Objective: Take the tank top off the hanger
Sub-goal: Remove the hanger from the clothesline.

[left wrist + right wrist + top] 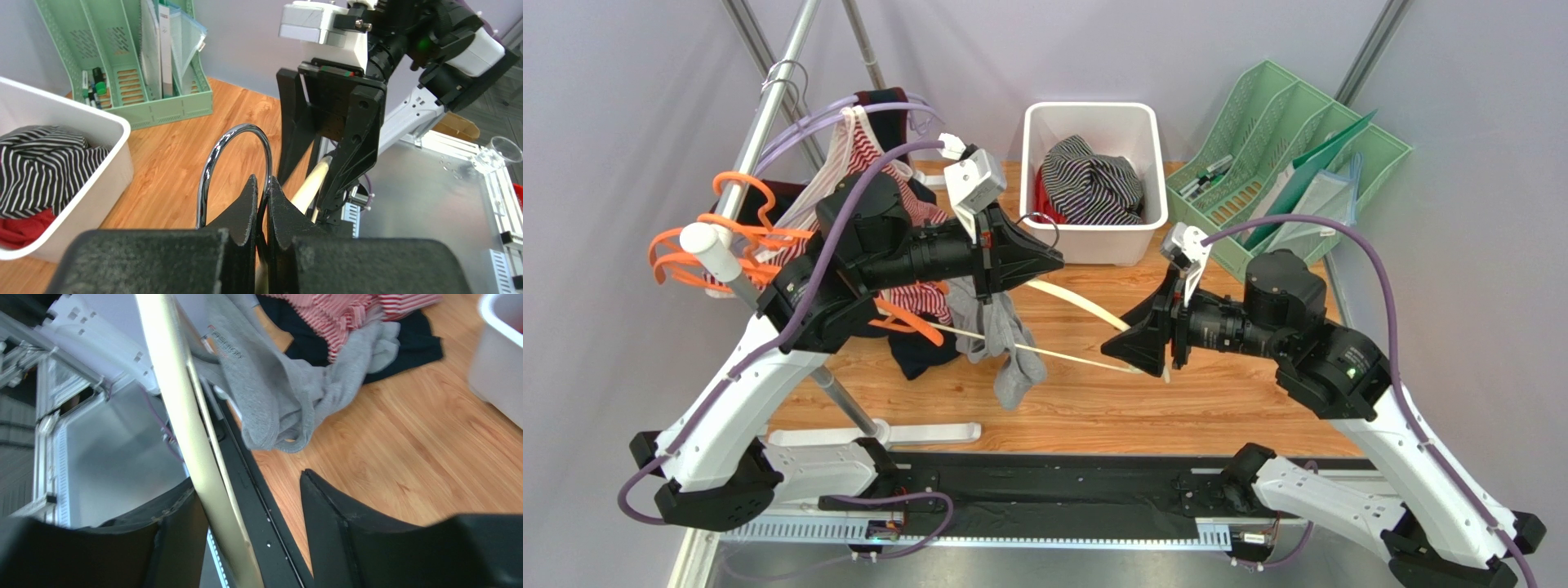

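Observation:
A wooden hanger [1081,306] with a chrome hook [236,138] is held above the table between the two arms. My left gripper [1051,257] is shut on the hook's stem [264,180]. A grey tank top [1001,343] hangs bunched from the hanger's left end, and the right wrist view shows it draped there [276,398]. My right gripper [1124,343] stands open round the hanger's pale arm [184,429]. The arm lies against the left finger, with a wide gap to the other [247,479].
A white bin [1038,123] holding striped clothes stands at the back. A green file tray [1308,147] is at the back right. A metal clothes rack [768,110] with orange hangers [707,245] and red-striped and dark garments [916,306] fills the left.

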Available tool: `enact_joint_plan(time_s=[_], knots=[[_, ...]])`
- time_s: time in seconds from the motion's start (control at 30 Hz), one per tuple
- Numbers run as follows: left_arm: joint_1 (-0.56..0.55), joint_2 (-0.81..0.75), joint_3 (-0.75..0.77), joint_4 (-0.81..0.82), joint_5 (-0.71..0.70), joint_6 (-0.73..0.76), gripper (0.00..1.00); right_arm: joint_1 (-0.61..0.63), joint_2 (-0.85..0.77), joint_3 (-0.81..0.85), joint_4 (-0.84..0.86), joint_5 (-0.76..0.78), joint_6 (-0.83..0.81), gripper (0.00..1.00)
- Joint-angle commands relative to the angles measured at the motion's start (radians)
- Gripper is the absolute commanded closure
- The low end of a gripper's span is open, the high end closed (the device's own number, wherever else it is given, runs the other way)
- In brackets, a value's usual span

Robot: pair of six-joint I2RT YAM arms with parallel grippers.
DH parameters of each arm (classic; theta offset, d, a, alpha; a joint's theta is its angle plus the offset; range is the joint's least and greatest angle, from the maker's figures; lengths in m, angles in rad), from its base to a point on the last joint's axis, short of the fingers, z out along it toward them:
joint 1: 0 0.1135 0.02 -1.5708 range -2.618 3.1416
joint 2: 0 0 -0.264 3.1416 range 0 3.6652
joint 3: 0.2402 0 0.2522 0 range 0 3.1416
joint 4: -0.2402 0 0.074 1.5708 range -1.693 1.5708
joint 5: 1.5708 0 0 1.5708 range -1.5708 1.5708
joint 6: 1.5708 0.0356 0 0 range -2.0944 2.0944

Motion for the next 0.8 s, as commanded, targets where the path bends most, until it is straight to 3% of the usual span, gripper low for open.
enact_joint_plan(time_s=[0.0,0.23,0.27,0.3,0.37,0.43,0.47,0.5,0.53,0.6,0.67,0.7,0.77], knots=[[-0.002,-0.006,0.044,0.049,0.158,-0.001,1.0,-0.002,0.004,-0.032,0.139,-0.22,0.039,0.59],[-0.002,0.0,0.054,0.063,0.098,-0.021,1.0,0.0,-0.034,-0.104,0.194,-0.226,0.075,0.74],[-0.002,0.0,0.056,0.074,0.099,-0.028,1.0,-0.002,-0.043,-0.115,0.211,-0.238,0.1,0.8],[-0.002,0.002,0.056,0.091,0.101,-0.036,1.0,0.0,-0.045,-0.127,0.226,-0.243,0.115,0.95],[0.0,0.008,0.059,0.104,0.102,-0.059,1.0,0.0,-0.052,-0.147,0.259,-0.211,0.137,1.0],[-0.002,0.006,0.064,0.102,0.078,-0.067,0.85,0.0,-0.066,-0.173,0.297,-0.183,0.171,1.0],[0.0,0.003,0.065,0.1,0.067,-0.07,0.75,0.0,-0.085,-0.183,0.309,-0.163,0.183,1.0],[0.0,0.0,0.064,0.094,0.037,-0.07,0.57,0.0,-0.095,-0.19,0.329,-0.146,0.194,1.0],[-0.002,-0.013,0.062,0.092,0.021,-0.07,0.5,0.0,-0.106,-0.199,0.335,-0.13,0.198,1.0],[-0.002,-0.033,0.062,0.085,-0.025,-0.065,0.38,0.001,-0.14,-0.219,0.351,-0.091,0.203,1.0],[-0.002,-0.059,0.064,0.083,-0.048,-0.067,0.33,0.0,-0.158,-0.23,0.352,-0.058,0.204,1.0],[-0.002,-0.067,0.064,0.085,-0.059,-0.065,0.25,0.0,-0.17,-0.23,0.343,-0.047,0.201,1.0],[-0.002,-0.093,0.067,0.082,-0.066,-0.065,0.24,0.0,-0.181,-0.223,0.326,-0.001,0.194,1.0]])
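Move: The left hand pinches the pale hanger by its neck, the hook sticking out past the fingertips. The hanger's free arm, already between the right hand's open fingers, lies some 3 cm back of that hand's point and 1 cm left, level with it; from the left hand it is about 10 cm back, 9 cm right and 9 cm down. From the right hand, the grey tank top hangs roughly 16 cm left, 1 cm ahead and 15 cm below, the white basket 28 cm ahead, 1 cm left and 25 cm below. The right hand draws back about 4 cm and 2 cm left, turning some 15 degrees counter-clockwise with its fingers tipping up, and shuts on the free arm of the hanger while the left keeps its pinch almost still. Only then does the left open wide, freeing the neck and rising about 2 cm, as the right keeps its grip and sinks 2 cm, easing forward and turning most of the way back. ##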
